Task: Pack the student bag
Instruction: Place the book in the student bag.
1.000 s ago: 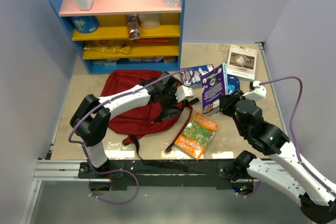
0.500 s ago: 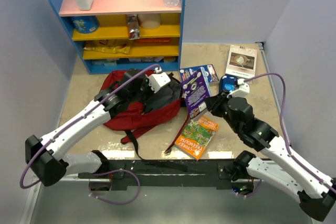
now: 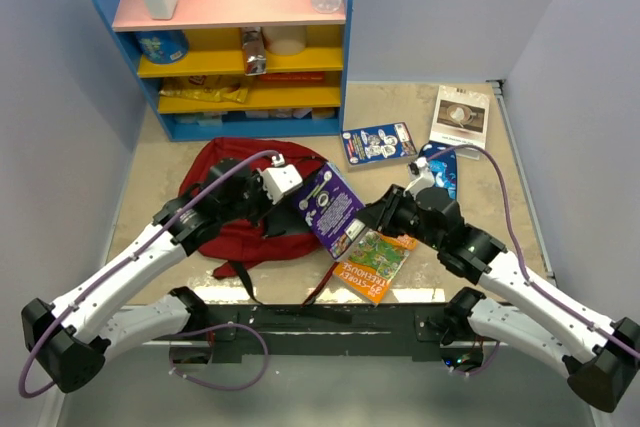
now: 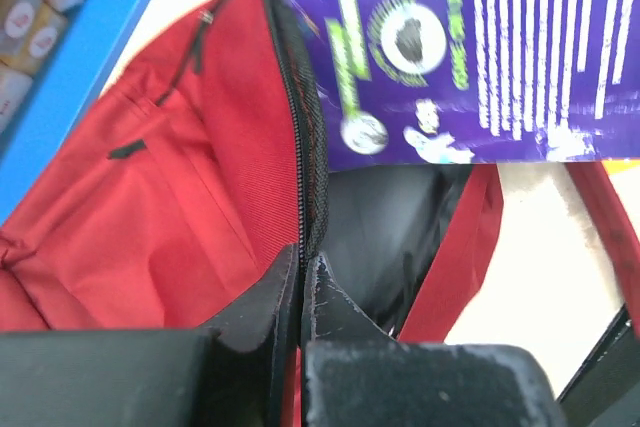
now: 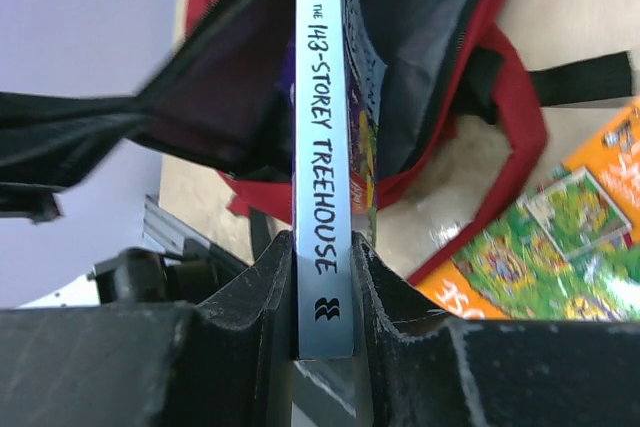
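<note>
The student bag (image 3: pixel 228 234), a dark red backpack, lies left of centre with its mouth facing right. My left gripper (image 4: pixel 303 265) is shut on the bag's zipper edge (image 4: pixel 308 147) and holds the flap up, so the red lining (image 4: pixel 150 207) and the dark inside show. In the top view the left gripper (image 3: pixel 290 199) sits at the bag's upper right rim. My right gripper (image 5: pixel 322 247) is shut on the spine of a purple book (image 5: pixel 320 127). The purple book (image 3: pixel 335 209) is tilted, its far end at the bag's open mouth (image 5: pixel 420 57).
An orange and green book (image 3: pixel 375 262) lies on the table under my right arm. Behind it are a blue book (image 3: pixel 378 144), a blue pencil case (image 3: pixel 438 162) and a white booklet (image 3: pixel 461 115). A blue shelf unit (image 3: pixel 235 97) stands at the back left. A red strap (image 3: pixel 325 272) trails toward the front rail.
My right arm has swung the purple book left and down to the bag's mouth. My left arm has drawn back toward the near left, still gripping the bag's edge.
</note>
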{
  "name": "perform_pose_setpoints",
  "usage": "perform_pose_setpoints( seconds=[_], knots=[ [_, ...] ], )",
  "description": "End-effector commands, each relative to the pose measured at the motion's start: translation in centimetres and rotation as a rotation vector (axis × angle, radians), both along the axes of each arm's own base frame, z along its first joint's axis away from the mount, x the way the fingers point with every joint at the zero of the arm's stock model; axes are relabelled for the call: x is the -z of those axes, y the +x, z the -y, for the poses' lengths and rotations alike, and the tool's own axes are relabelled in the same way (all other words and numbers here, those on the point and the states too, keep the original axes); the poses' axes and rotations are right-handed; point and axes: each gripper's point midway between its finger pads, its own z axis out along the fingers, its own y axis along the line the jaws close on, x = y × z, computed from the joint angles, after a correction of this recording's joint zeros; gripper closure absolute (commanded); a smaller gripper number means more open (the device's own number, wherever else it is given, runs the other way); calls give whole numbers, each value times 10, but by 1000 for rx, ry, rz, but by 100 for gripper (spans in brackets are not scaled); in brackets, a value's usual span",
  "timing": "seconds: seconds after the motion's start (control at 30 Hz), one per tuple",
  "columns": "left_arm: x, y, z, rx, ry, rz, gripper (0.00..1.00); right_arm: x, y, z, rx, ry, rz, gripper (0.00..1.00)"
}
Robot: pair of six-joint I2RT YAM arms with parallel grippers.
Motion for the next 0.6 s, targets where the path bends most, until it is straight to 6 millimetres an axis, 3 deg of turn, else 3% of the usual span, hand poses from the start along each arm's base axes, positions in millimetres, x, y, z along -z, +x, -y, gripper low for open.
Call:
perform_pose_setpoints(
  seconds=[0.0, 0.07, 0.27, 0.57],
  knots=[
    [-33, 2, 7, 0, -92, 63, 100, -28, -9, -9, -40, 135, 21, 100],
    [-37, -4, 11, 19, -126, 62, 100, -26, -9, -10, -33, 145, 12, 100],
    [-56, -15, 22, 73, -214, 50, 100, -5, -2, -36, -99, 161, -61, 100],
    [-89, -21, 34, 143, -296, 94, 100, 45, -1, -59, -166, 119, -199, 100]
  ],
)
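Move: Some 12 cm to the right hand's left, about 1 cm ahead and 9 cm lower, is the mouth of the student bag, with the gripped purple book already reaching towards it. From that hand, the orange book lies about 11 cm back, 5 cm right and 18 cm below; the blue book is roughly 18 cm forward, 6 cm right and 18 cm down. The left hand has the mouth about 5 cm right, 3 cm ahead and 6 cm below. Bringing the purple book down into the bag's mouth, the right hand sinks about 6 cm, dipping slightly back at first and then swinging some 4 cm left, tipping its fingers about 10 degrees farther down while keeping its grip on the spine. The left hand, still pinching the mouth's zipped edge, lifts it about 2.5 cm, easing back about 2 cm and a little right. ##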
